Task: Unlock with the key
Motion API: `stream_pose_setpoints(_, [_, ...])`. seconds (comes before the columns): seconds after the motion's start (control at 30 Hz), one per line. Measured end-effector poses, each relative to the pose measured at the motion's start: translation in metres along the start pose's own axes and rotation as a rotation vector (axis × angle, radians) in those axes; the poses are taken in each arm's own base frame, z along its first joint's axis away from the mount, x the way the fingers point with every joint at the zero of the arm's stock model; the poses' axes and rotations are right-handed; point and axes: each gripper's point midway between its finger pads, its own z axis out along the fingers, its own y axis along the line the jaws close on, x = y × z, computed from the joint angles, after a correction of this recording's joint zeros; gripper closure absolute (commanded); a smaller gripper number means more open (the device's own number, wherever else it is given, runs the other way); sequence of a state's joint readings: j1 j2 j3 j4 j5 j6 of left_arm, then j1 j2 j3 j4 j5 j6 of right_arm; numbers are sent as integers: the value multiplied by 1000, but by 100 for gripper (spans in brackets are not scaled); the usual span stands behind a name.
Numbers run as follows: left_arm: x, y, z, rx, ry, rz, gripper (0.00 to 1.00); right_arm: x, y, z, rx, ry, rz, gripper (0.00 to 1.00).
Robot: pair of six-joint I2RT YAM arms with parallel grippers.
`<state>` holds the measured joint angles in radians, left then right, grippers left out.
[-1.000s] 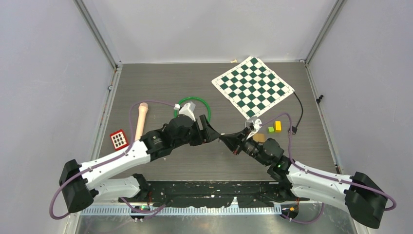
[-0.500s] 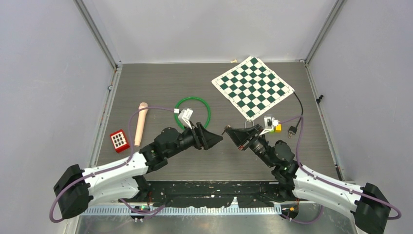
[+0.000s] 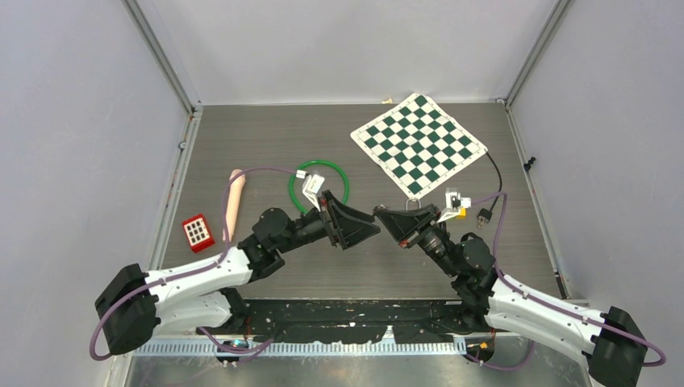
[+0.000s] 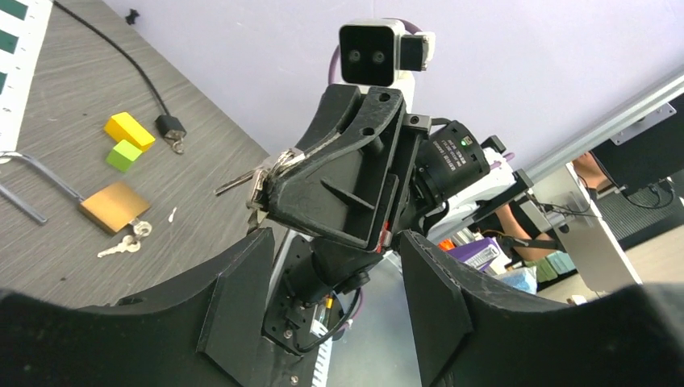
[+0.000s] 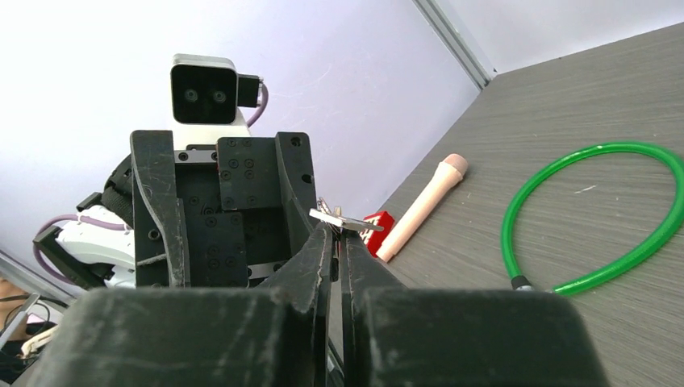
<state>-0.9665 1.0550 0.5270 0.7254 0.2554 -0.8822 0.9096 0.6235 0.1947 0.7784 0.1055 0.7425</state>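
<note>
My right gripper (image 3: 379,214) is raised off the table and shut on a small silver key (image 5: 347,219). The key's blade sticks out at the fingertips, with a key ring behind it, also seen in the left wrist view (image 4: 242,182). My left gripper (image 3: 369,230) faces it tip to tip, open and empty, its jaws wide apart (image 4: 337,239). The brass padlock (image 4: 113,205) lies flat on the table below the right arm, its steel shackle (image 4: 24,185) swung out. A second small key (image 4: 121,246) lies beside it.
A green hoop (image 3: 323,162) lies behind the left gripper. A checkered board (image 3: 419,141) is at the back right. A red keypad block (image 3: 197,230) and a beige handle (image 3: 233,201) lie at the left. Yellow (image 4: 129,129) and green (image 4: 123,155) blocks and a black plug (image 4: 171,125) lie at the right.
Both wrists have lifted off the table and tilted up. The left gripper has moved right, the right gripper has mainly risen, and their tips now meet again above the table.
</note>
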Motion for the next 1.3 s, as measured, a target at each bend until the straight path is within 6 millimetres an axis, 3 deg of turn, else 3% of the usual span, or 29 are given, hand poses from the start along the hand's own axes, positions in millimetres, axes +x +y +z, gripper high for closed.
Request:
stream_pose_setpoints(0.43, [-16,-16,-6,20,-39,5,38,-13,13,-2,-46,-45,8,95])
stream_pose_setpoints(0.93, [-2,10,-7,-40,49,1,42,-21,27,-6,-103,-54,-22,95])
stream_pose_setpoints(1.1, [0,2,-2,4,74,9,50,-19,34,-2,-132,-36,-20,95])
stream_pose_setpoints(1.3, [-2,-8,2,56,83,28,69,-12,36,-1,-149,-6,-19,95])
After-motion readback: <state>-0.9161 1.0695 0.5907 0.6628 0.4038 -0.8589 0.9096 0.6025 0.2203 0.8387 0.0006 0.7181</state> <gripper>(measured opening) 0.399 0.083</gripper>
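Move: The keys pinched in the right fingertips are about 4 cm ahead of the left hand, some 1 cm to its right and 1 cm lower. The gap between the left fingers lies about 3 cm back from the right hand, 2 cm to its left and 1 cm up. On the table roughly 27 cm below the left hand, the padlock is about 15 cm ahead and 18 cm right, the green cable lock about 27 cm ahead and 13 cm left. The keys are lifted about 3 cm and drawn some 2 cm back towards the left fingers by the right hand, which keeps its pinch and tips up slightly. The left hand bobs up 2 cm and down again, swaying left and returning nearly to where it began, then starts to close its still-open fingers near the keys. ##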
